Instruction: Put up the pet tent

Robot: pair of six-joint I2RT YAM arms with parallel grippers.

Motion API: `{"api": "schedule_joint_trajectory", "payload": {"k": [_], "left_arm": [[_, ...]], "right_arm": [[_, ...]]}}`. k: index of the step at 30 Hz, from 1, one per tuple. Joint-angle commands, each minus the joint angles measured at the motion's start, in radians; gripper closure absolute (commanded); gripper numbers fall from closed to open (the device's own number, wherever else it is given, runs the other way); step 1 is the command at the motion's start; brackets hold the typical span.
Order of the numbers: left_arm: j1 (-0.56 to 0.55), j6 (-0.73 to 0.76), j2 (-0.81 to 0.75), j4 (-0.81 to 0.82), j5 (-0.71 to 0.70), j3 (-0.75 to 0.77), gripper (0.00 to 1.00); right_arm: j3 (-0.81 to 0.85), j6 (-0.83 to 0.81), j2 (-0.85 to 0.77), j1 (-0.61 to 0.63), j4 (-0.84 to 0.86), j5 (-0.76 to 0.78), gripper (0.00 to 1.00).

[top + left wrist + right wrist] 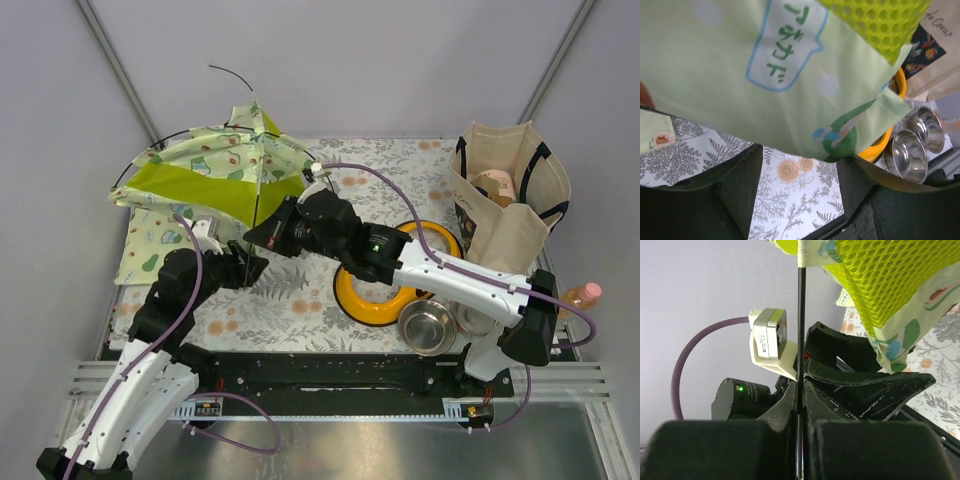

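The pet tent (215,175), avocado-print fabric with lime-green panels, is held up off the table at the back left, and thin black poles arc out of it. One straight black pole (258,200) drops from its peak. My right gripper (256,236) is shut on that pole's lower end; the right wrist view shows the pole (800,315) pinched between the closed fingers (790,400). My left gripper (250,268) sits just below and to the front, under the tent's hanging corner (855,130). Its jaws stand open, with only the floral cloth visible between them.
A flat avocado-print mat (150,245) lies under the tent at the left. An orange feeder ring (365,305) and steel bowls (428,327) sit in the middle and to the right. A canvas tote bag (505,200) stands at the back right, with a bottle (580,295) near the right edge.
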Motion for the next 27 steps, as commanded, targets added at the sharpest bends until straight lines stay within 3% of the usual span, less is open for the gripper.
{"api": "schedule_joint_trajectory", "payload": {"k": [1, 8, 13, 16, 20, 27], "left_arm": [[-0.007, -0.019, -0.027, 0.141, -0.075, -0.025, 0.4], [-0.007, -0.013, -0.116, 0.203, -0.112, -0.075, 0.53], [-0.007, 0.005, -0.081, 0.2, -0.112, -0.066, 0.86], [-0.007, 0.017, -0.075, 0.192, -0.103, -0.059, 1.0], [-0.007, 0.034, -0.095, 0.161, -0.065, -0.049, 1.0], [-0.006, 0.053, -0.148, 0.057, 0.069, -0.031, 1.0]], "right_arm": [[0.01, 0.02, 0.04, -0.011, 0.139, 0.008, 1.0], [-0.024, 0.041, 0.055, -0.011, 0.184, -0.027, 1.0], [-0.013, 0.034, 0.066, -0.011, 0.188, -0.026, 1.0], [-0.015, 0.011, 0.065, -0.011, 0.184, -0.007, 1.0], [-0.024, -0.075, 0.059, -0.011, 0.197, 0.04, 1.0], [-0.121, -0.272, 0.037, -0.019, 0.432, 0.129, 1.0]]}}
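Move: The tent's loose corner flap hangs just past my open left fingers, about 2 cm ahead, 1 cm to the right and 2 cm above the hand. The pole gripped by my right hand is roughly 14 cm straight above my left. On the table some 19 cm below the left hand, the avocado mat is about 19 cm left and 6 cm ahead, the yellow bowl stand some 28 cm right and 1 cm ahead. From my right hand the corner is 2 cm ahead, level sideways, 12 cm down. I shut my left fingers from over half open and pinch the tent corner's tip, first easing up, forward and left about 2 cm in all, the fingers tipping up some 8 degrees; once shut, they draw back about 1 cm. My right hand keeps its grip on the pole, carries it about 2.5 cm left, then sinks about 1 cm at the end. ##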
